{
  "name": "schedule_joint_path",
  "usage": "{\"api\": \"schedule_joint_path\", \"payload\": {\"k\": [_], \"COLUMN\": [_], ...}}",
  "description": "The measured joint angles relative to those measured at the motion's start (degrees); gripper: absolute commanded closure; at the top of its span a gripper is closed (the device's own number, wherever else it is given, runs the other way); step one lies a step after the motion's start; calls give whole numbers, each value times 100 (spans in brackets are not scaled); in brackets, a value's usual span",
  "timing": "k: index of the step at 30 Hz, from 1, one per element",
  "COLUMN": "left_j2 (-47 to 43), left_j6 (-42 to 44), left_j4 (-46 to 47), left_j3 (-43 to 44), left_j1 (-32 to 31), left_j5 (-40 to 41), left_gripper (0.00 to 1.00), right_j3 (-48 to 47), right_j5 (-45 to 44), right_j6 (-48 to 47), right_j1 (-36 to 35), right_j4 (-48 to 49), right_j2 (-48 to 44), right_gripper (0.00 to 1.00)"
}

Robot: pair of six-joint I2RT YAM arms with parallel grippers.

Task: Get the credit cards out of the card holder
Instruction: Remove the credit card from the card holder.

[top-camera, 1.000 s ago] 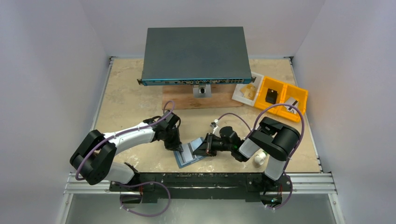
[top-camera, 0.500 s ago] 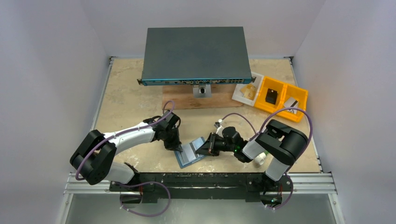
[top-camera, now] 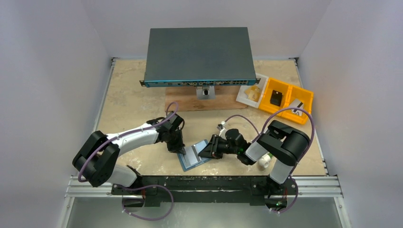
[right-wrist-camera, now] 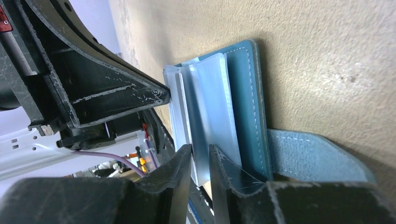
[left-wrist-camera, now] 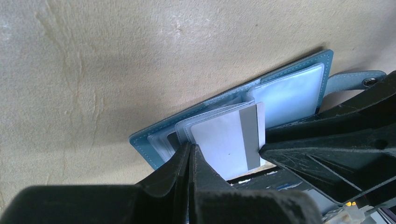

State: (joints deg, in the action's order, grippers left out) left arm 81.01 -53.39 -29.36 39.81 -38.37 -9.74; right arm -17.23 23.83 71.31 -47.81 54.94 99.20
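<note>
The steel-blue card holder [top-camera: 192,158] lies open on the table near the front edge, between both grippers. In the left wrist view a white credit card [left-wrist-camera: 224,140] with a grey stripe sticks partway out of its clear sleeves [left-wrist-camera: 289,95]. My left gripper [left-wrist-camera: 190,147] is shut, and its tips press down on the holder's [left-wrist-camera: 144,142] left half beside the card. My right gripper [right-wrist-camera: 201,151] comes in from the right, its jaws slightly apart with the edge of a pale sleeve or card [right-wrist-camera: 210,98] between them. The holder's strap [right-wrist-camera: 317,154] lies under the right finger.
A large dark grey box [top-camera: 198,54] stands on a wooden board [top-camera: 190,102] at the back. Orange bins [top-camera: 285,99] and a white tray [top-camera: 251,93] sit at the back right. A small white object [top-camera: 263,162] lies by the right arm's base.
The right arm's elbow has shifted slightly to the right while its gripper stays at the holder's right edge. The left arm and the holder have not visibly moved.
</note>
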Motion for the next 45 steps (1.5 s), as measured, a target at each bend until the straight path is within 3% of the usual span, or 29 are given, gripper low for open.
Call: {"api": "schedule_joint_path", "payload": {"k": [14,20,45], "left_j2": [63,122,245], "left_j6": [4,7,0], "left_j4": [-57,-125,-269], "left_j3": [57,118,232], "left_j1": [0,4,9], "left_j5": [-4,-4,9], "left_gripper": [100,100,100], "right_j3": [-162,-216,105], "right_j5": [146,186,-640], "right_j6": [-4,-81,-232], "right_j1": [0,-7,0], "right_j4": [83,63,-1163], "right_j2": [138,177,-1014], "right_gripper": [88,100,99]}}
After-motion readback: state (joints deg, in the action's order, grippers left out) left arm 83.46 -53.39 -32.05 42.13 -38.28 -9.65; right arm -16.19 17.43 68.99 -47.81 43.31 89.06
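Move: Lying about 3 cm left and 2 cm ahead of the right hand, some 1 cm lower, the white credit card sticks partly out of its pocket. The card holder's middle is about 1 cm left of this hand and 1 cm ahead; its snap strap is roughly 6 cm right and 3 cm ahead. From the left hand, whose shut tips rest on the pocket, the card's middle is some 3 cm right and 1 cm ahead. Regripping first, the slightly open right fingers ease about 1 cm left over the card's protruding striped edge and close on it; then, shut, they draw the card about 2.5 cm to the right, out of the pocket and away from the left hand, edging slightly forward. The left hand stays put, its closed tips still holding the pocket down. ##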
